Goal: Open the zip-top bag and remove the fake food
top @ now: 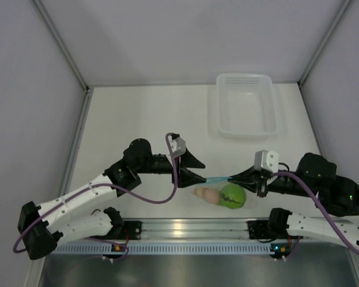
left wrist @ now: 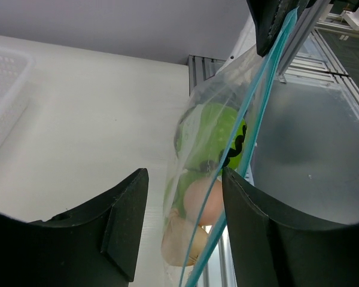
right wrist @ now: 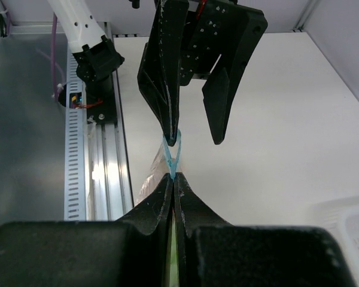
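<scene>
The zip-top bag (top: 218, 192) hangs clear and crinkly between my two grippers, just above the table's near edge. Its light blue zip strip (top: 217, 179) stretches between them. The fake food shows inside: a green ball (top: 233, 195) with a dark zigzag and peach pieces (top: 207, 194). My right gripper (right wrist: 173, 177) is shut on one end of the strip. My left gripper (left wrist: 184, 173) is open around the bag's top, and its right finger (left wrist: 251, 221) touches the strip (left wrist: 251, 122). In the right wrist view the strip (right wrist: 167, 156) splits into a narrow V at one left fingertip (right wrist: 172, 139).
An empty white translucent basket (top: 248, 107) stands at the back right of the table. Below the bag, the aluminium rail (top: 185, 227) with the arm bases runs along the near edge. White walls close in the left, right and back.
</scene>
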Controlling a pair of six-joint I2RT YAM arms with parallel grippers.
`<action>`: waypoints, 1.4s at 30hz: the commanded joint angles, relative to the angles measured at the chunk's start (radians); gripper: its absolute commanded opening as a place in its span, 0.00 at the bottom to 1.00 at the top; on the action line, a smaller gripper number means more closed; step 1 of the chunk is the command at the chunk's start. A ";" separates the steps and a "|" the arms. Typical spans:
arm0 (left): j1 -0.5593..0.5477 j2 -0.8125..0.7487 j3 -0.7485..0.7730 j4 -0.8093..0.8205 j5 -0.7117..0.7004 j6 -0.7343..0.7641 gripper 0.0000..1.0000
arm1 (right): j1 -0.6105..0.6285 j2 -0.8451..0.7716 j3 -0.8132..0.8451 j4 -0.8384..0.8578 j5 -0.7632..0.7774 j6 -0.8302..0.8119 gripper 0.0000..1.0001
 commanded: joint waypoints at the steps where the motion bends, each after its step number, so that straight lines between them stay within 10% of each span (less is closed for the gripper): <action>1: -0.004 0.024 0.020 0.040 0.048 -0.006 0.58 | -0.009 -0.004 0.008 0.091 0.002 0.012 0.00; 7: -0.005 0.067 0.022 0.040 0.133 -0.008 0.56 | -0.009 -0.010 -0.007 0.123 0.006 0.020 0.00; 22: -0.019 0.091 0.043 0.043 0.173 -0.005 0.00 | -0.008 0.027 -0.029 0.145 -0.003 0.033 0.00; 27: -0.021 0.073 0.031 0.043 -0.032 -0.048 0.00 | -0.009 0.025 -0.042 0.151 0.084 0.055 0.00; 33: -0.021 0.061 0.015 0.022 -0.295 -0.106 0.00 | -0.009 0.004 -0.076 0.148 0.357 0.141 0.31; 40: -0.021 0.094 0.052 -0.091 -0.483 -0.161 0.00 | -0.008 -0.004 -0.124 0.201 0.498 0.260 0.99; 42: -0.021 0.101 0.067 -0.122 -0.551 -0.206 0.00 | -0.008 -0.009 -0.144 0.221 0.607 0.387 0.99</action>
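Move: The edge of the bag's zip-top mouth runs between the hands, slack at the left one: the spot the open left fingers want is about 2 cm back, 1 cm right and 3 cm below them. From the right hand, which still pinches the bag's right corner, that spot is some 9 cm left, level fore and aft, 1 cm up or so. The green melon hangs 4 cm back, 12 cm right and 10 cm below the left hand; the pink ball 5 cm back, 4 cm right and 9 cm down. The left fingers shut on the far lip of the bag's mouth after dipping about 3 cm down and easing back 2 cm. Still pinching it, the left hand then swings some 8 cm forward, turning counter-clockwise and sinking a little. The right hand starts forward too, lets go of its corner, opens wide and goes on to about 7 cm forward and slightly down, turning clockwise nearly 30 degrees to face the bag. ##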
